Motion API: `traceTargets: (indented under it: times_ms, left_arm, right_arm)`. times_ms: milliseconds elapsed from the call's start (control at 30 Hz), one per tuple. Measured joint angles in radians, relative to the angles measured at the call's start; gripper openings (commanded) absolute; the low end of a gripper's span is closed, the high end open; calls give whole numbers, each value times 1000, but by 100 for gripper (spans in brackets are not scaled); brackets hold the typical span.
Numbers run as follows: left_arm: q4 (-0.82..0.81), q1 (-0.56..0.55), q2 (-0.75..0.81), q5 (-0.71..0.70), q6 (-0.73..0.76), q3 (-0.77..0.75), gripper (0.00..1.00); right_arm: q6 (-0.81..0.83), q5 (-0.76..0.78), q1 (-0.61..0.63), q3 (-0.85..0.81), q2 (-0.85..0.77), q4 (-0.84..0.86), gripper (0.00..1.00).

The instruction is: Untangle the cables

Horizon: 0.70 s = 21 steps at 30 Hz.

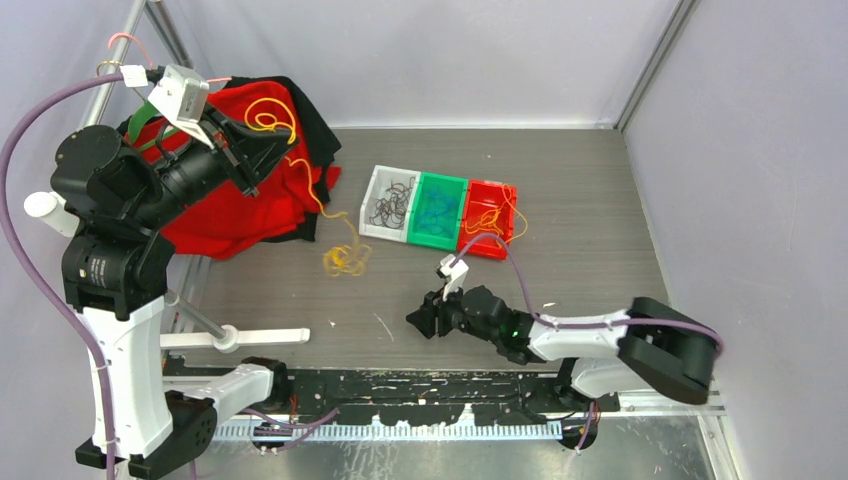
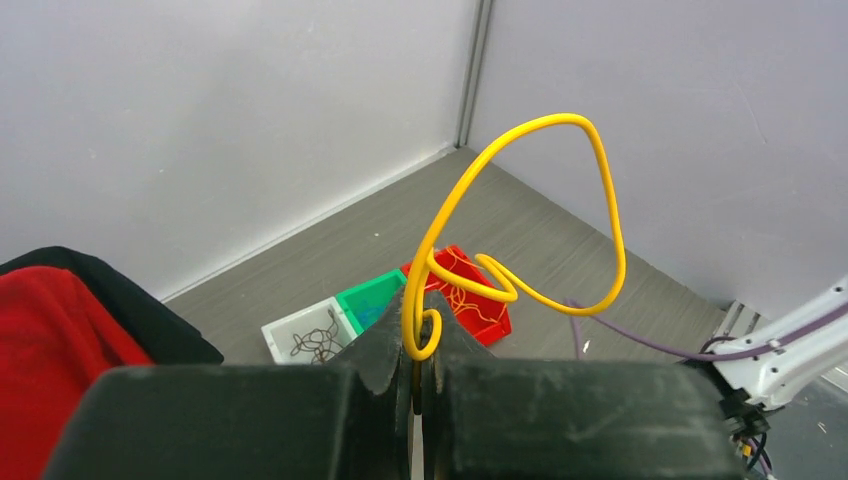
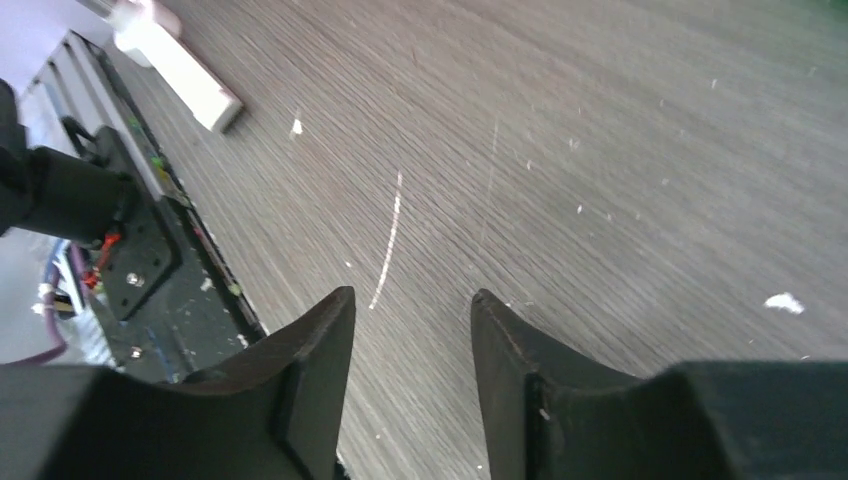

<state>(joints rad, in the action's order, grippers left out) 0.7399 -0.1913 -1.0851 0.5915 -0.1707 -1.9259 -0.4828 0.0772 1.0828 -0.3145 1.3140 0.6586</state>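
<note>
My left gripper (image 1: pixel 258 152) (image 2: pixel 420 300) is raised over the red cloth and shut on a yellow cable (image 2: pixel 604 170), which curls in a big loop above the fingertips. From that grip the same yellow cable runs down across the cloth to a small tangle (image 1: pixel 346 259) on the table. Dark cables (image 1: pixel 390 203) lie in the white tray (image 1: pixel 372 200), blue cables (image 1: pixel 437 212) in the green tray (image 1: pixel 440 180) and orange cables (image 1: pixel 487 218) in the red tray (image 1: pixel 506 192). Low over bare table, in front of the trays, my right gripper (image 1: pixel 421 320) (image 3: pixel 412 296) is open and holds nothing.
A red and black cloth (image 1: pixel 240 195) is heaped at the back left. A white rod (image 1: pixel 240 338) (image 3: pixel 175 62) lies near the front edge, left of the right gripper. The black base rail (image 1: pixel 420 385) runs along the near edge. Grey walls close in the back and sides.
</note>
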Motion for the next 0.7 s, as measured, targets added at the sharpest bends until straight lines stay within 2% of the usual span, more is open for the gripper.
traceTargets:
  times_ms: [167, 300, 533, 700]
  left_arm:
    - [3, 0, -16, 10, -5, -33, 0]
    - [9, 0, -10, 59, -18, -22, 0]
    - [21, 0, 19, 106, -36, 37, 0]
    - [24, 0, 22, 132, -41, 37, 0]
  right_arm:
    - [76, 0, 0, -58, -189, -161, 72]
    - [157, -19, 0, -172, -230, -233, 79]
    - [292, -100, 43, -546, -33, -198, 81]
    - [377, -69, 74, -674, 137, -148, 77]
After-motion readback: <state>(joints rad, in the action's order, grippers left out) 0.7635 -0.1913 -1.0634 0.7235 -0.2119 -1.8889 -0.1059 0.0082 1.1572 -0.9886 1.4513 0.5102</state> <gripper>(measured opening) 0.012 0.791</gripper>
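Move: The right hand, empty, goes for the yellow cable hanging from the left gripper: its hanging stretch is about 15 cm to the left, 6 cm ahead and 20 cm above. The cable's loose tangle is roughly 14 cm left, 8 cm ahead and 8 cm above. On the table the white tray lies some 27 cm ahead and 7 cm left, the green tray 27 cm ahead and 3 cm right. From the left hand, the hanging stretch is straight below, about 27 cm down. The left fingers keep the yellow cable pinched up high while that hand eases about 3 cm back, right and down. The right hand first shoots nearly straight up, then sweeps left as it climbs, about 21 cm up and 13 cm left in all, towards the hanging cable below the left gripper; its fingers open wider and the wrist turns some 30 degrees, tipping them up to about level. ##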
